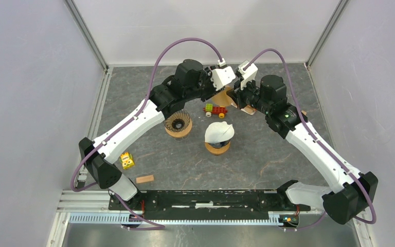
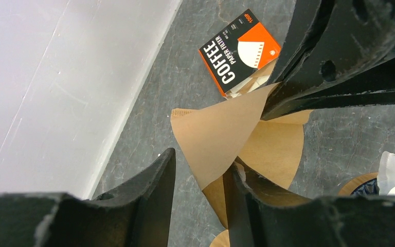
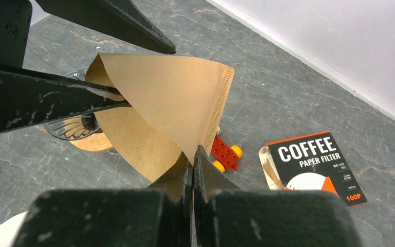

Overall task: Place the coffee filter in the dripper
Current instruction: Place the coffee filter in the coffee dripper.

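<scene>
A brown paper coffee filter [image 3: 169,98] hangs in the air between my two grippers at the back of the table. My right gripper [image 3: 194,154] is shut on its side edge. At the filter's wide mouth my left gripper [image 2: 200,175] stands open. One of its fingers [image 2: 257,200] reaches inside between the paper layers. The other finger [image 2: 154,195] stays outside, clear of the paper. The empty ribbed dripper [image 1: 178,123] stands on a wooden ring, left of the table's middle and nearer than the grippers.
A second dripper [image 1: 218,146] holds a white filter [image 1: 219,131]. A red and yellow toy brick [image 1: 215,109] lies below the held filter. The coffee filter box [image 3: 316,167] lies beside it. A yellow block [image 1: 127,160] and a wooden block [image 1: 144,179] sit front left.
</scene>
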`<state>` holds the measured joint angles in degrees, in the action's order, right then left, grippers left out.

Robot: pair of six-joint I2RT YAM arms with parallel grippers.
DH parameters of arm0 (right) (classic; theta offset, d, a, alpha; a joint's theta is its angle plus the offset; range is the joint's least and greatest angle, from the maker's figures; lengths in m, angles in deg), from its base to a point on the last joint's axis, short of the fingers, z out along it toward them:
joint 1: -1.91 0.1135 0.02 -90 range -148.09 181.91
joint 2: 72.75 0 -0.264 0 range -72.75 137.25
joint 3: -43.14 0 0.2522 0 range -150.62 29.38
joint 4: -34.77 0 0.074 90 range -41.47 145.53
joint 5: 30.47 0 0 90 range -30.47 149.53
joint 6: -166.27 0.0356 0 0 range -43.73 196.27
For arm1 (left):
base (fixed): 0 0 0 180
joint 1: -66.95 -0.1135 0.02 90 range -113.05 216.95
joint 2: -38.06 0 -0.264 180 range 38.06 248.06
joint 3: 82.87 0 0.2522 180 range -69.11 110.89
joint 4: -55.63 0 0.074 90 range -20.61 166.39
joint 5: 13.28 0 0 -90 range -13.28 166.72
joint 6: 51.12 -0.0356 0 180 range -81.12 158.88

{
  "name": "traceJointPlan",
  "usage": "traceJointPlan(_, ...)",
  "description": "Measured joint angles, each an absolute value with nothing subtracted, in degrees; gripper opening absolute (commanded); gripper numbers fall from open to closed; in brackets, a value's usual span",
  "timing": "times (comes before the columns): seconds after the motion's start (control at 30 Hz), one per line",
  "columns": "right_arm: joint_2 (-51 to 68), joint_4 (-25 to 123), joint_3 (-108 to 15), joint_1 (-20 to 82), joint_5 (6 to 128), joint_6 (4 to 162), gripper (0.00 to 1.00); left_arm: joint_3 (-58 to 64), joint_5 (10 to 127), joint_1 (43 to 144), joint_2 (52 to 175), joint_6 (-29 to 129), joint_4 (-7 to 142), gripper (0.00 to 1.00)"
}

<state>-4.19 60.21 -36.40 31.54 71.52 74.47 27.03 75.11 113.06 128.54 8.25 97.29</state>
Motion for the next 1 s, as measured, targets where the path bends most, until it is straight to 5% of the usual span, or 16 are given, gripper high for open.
traceJointPlan(0.63,-4.02,60.15,-36.42,31.54,71.54,75.12,0.03,27.03,76.9,114.09,128.54,12.55,96.46,0.22)
traceJointPlan(0.83,-3.99,60.04,-36.55,31.54,71.54,75.49,0.13,27.03,78.63,114.09,128.54,13.93,96.17,0.14)
traceJointPlan(1.0,-3.99,59.75,-36.9,31.54,71.52,75.87,0.34,27.03,80.82,114.26,128.54,15.88,95.61,0.02)
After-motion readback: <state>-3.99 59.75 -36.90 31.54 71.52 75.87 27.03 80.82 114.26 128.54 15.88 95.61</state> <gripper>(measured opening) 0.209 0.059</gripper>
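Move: The brown coffee filter hangs between the hands: its middle is about 4 cm to the left gripper's right and 4 cm to the right gripper's left, level fore and aft with both and some 2 cm below. From the left hand, the grey dripper waits about 9 cm back, 13 cm left and 22 cm down; the red toy car lies roughly 30 cm beneath it, level fore and aft and 1 cm right. Shut the left gripper, half open with one finger inside the cone and one outside, until it pinches the paper wall; let that hand ease back-left about half a centimetre and return, turning some 5 to 10 degrees counter-clockwise. Keep the right hand in place holding its side, then, as the left closes, open its fingers by about a fifth to free the paper. ##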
